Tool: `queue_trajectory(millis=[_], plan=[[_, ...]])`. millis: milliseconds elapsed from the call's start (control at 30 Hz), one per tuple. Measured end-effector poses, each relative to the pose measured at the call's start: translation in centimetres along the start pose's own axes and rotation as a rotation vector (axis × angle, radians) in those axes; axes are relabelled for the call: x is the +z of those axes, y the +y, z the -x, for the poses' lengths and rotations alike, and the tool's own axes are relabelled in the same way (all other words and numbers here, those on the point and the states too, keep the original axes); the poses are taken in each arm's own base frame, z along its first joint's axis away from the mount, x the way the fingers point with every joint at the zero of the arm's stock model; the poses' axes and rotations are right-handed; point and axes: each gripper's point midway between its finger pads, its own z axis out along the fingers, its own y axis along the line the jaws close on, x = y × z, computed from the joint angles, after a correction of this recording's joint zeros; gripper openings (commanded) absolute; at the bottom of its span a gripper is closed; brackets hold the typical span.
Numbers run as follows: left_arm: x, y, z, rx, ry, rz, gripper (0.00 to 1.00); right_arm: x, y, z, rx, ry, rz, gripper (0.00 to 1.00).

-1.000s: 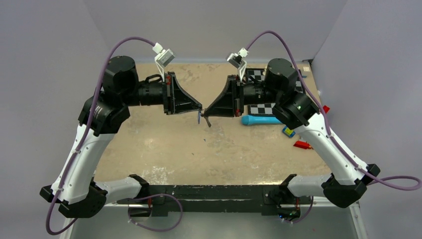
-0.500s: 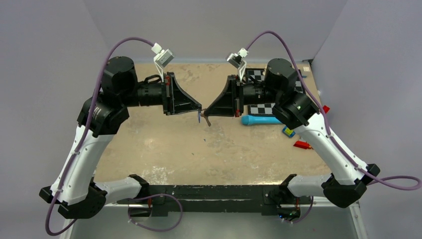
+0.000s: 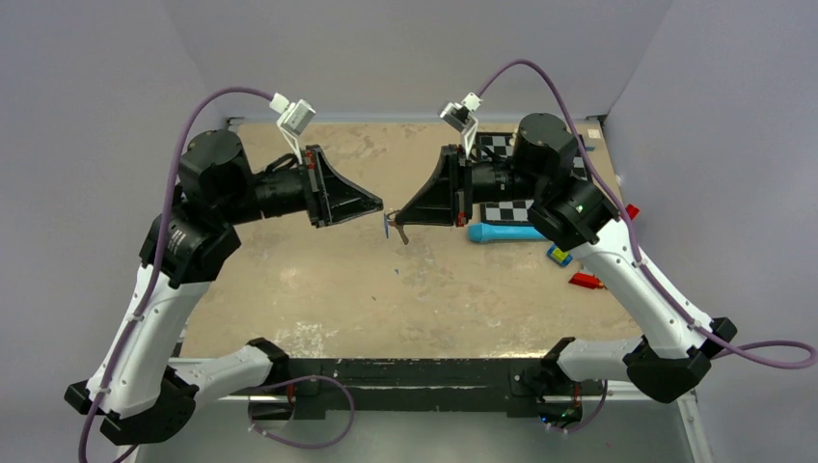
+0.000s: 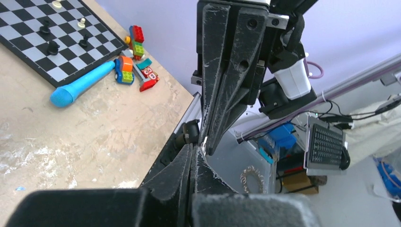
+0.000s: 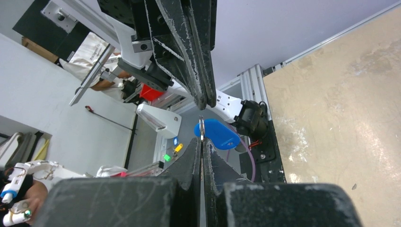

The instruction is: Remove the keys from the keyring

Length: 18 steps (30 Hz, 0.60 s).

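The keys [image 3: 388, 228] hang in the air above the middle of the table. In the right wrist view they are a thin grey metal piece [image 5: 201, 126] standing edge-on, with a bright blue oval tag [image 5: 216, 134] beside it. My right gripper [image 3: 398, 223] [image 5: 201, 141] is shut on that metal piece at its very tips. I cannot tell the keyring from the keys. My left gripper [image 3: 380, 205] [image 4: 194, 149] is shut with nothing visible between its fingers. Its tip points at the right one, a small gap away from the metal.
A long light-blue tube-shaped tool [image 3: 506, 232] lies right of centre on the tan table [image 3: 318, 280]. Near it is a chessboard [image 3: 502, 145]. A small blue-and-yellow block [image 3: 558, 255] and red pieces [image 3: 586, 282] lie by the right arm.
My left arm has swung back to the left, and its shut tip has drawn slightly away from the keys. The right gripper and the keys stay in place.
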Motion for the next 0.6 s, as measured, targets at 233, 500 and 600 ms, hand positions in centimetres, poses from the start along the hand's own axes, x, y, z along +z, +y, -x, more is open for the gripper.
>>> queue_trajectory(millis=[233, 500, 600], plan=[[-0.1, 0.2, 0.7, -0.017, -0.048, 0.024, 0.07, 0.0, 0.2, 0.2, -0.007, -0.005, 0.007, 0.0], [0.5, -0.3, 1.4, 0.026, -0.015, 0.001, 0.37, -0.1, 0.1, -0.3, -0.001, 0.011, 0.006, 0.0], [0.6, -1.0, 1.3, 0.048, 0.015, -0.044, 0.39, -0.1, 0.1, -0.7, 0.005, 0.028, 0.009, 0.0]])
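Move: The keyring, held out from the right fingertips, lies about 2 cm back and 2 cm to the right of the shut left fingers, at about their height. Its blue tag hangs about 3 cm back, 1 cm right and 1 cm below the left hand, and the key some 4 cm back, 4 cm right and 1 cm below. From the right hand, the ring is about 2 cm to the left, level with it. Edging about 1 cm forward and slightly left with its fingers still shut, the left hand then rises about 1.5 cm while coming back right towards the right hand's side, and its fingers spread from shut to roughly a third open, clear above and in front of the ring. The right hand keeps its pinch and eases half a centimetre back and down. ##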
